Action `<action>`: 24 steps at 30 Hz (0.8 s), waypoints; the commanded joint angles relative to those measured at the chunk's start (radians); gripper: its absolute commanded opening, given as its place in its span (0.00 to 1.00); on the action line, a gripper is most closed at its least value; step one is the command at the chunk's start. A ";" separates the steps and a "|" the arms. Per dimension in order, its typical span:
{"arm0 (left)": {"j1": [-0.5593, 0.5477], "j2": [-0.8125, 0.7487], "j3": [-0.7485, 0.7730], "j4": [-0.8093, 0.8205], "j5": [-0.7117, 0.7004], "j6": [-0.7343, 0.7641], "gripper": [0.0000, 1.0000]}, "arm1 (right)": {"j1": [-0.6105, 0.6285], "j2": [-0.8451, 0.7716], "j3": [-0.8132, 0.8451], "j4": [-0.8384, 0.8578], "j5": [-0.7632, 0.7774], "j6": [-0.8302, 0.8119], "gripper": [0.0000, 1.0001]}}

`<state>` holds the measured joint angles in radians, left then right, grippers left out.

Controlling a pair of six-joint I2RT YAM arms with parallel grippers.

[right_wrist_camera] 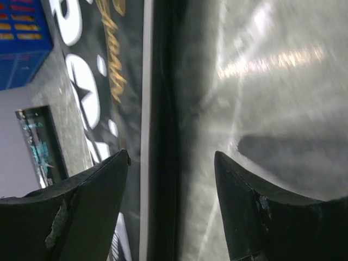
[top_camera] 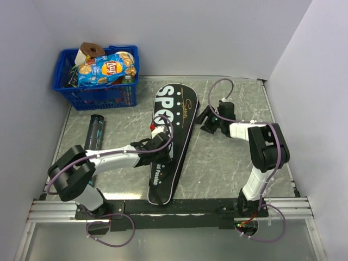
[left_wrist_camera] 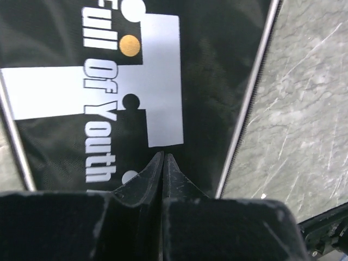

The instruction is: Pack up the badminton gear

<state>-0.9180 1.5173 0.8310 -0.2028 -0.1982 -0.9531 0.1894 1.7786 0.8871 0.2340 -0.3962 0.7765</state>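
Note:
The black racket cover [top_camera: 173, 117] with white "SPORT" lettering lies zipped flat, running lengthwise down the table's middle. My left gripper [top_camera: 162, 145] is over its narrow middle part; in the left wrist view its fingers [left_wrist_camera: 163, 157] are shut together, tips at the cover's [left_wrist_camera: 206, 81] fabric, with nothing seen between them. My right gripper [top_camera: 205, 122] stands open at the cover's right edge; its fingertips [right_wrist_camera: 171, 157] straddle the dark piped rim [right_wrist_camera: 163, 98]. A dark cylindrical tube [top_camera: 95, 130] lies on the table left of the cover, also seen as a dark tube [right_wrist_camera: 35, 144] in the right wrist view.
A blue plastic basket [top_camera: 117, 95] of snacks stands at the back left corner; the basket [right_wrist_camera: 22, 43] also shows in the right wrist view. White walls close in the grey marbled table [top_camera: 228, 163] on three sides. The arms' rail runs along the near edge.

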 commanded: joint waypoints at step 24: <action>-0.007 0.067 -0.122 0.132 0.141 -0.078 0.04 | -0.021 0.380 0.478 -0.134 -0.038 0.061 0.02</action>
<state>-0.9180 1.5753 0.7467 -0.0380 -0.0723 -1.0122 0.1867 2.1513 1.3560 0.1043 -0.4339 0.8165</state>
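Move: The zipped right rim of the black racket bag, near its far end, is about 9 cm ahead of the open right hand, 2 cm to its left and 2 cm lower. Beyond the bag, the blue basket stands some 62 cm left of that hand and 27 cm farther out. The shut left hand hangs about 3 cm above its spot on the bag's face, 2 cm back and 2 cm right; the shuttlecock tube lies some 48 cm left of it, 4 cm farther out. Reaching forward about 9 cm along the bag's right side, the right hand also edges a couple of centimetres left and down onto the zipped rim near the far end, slowing as its wide-open fingers straddle the rim and then close most of the way to pinch it. The left hand, fingers still shut, first slips about 2 cm right across the bag's near half, then draws back slightly and sinks some 2 cm, its tips coming down onto the face beside the right seam to hold the bag. ##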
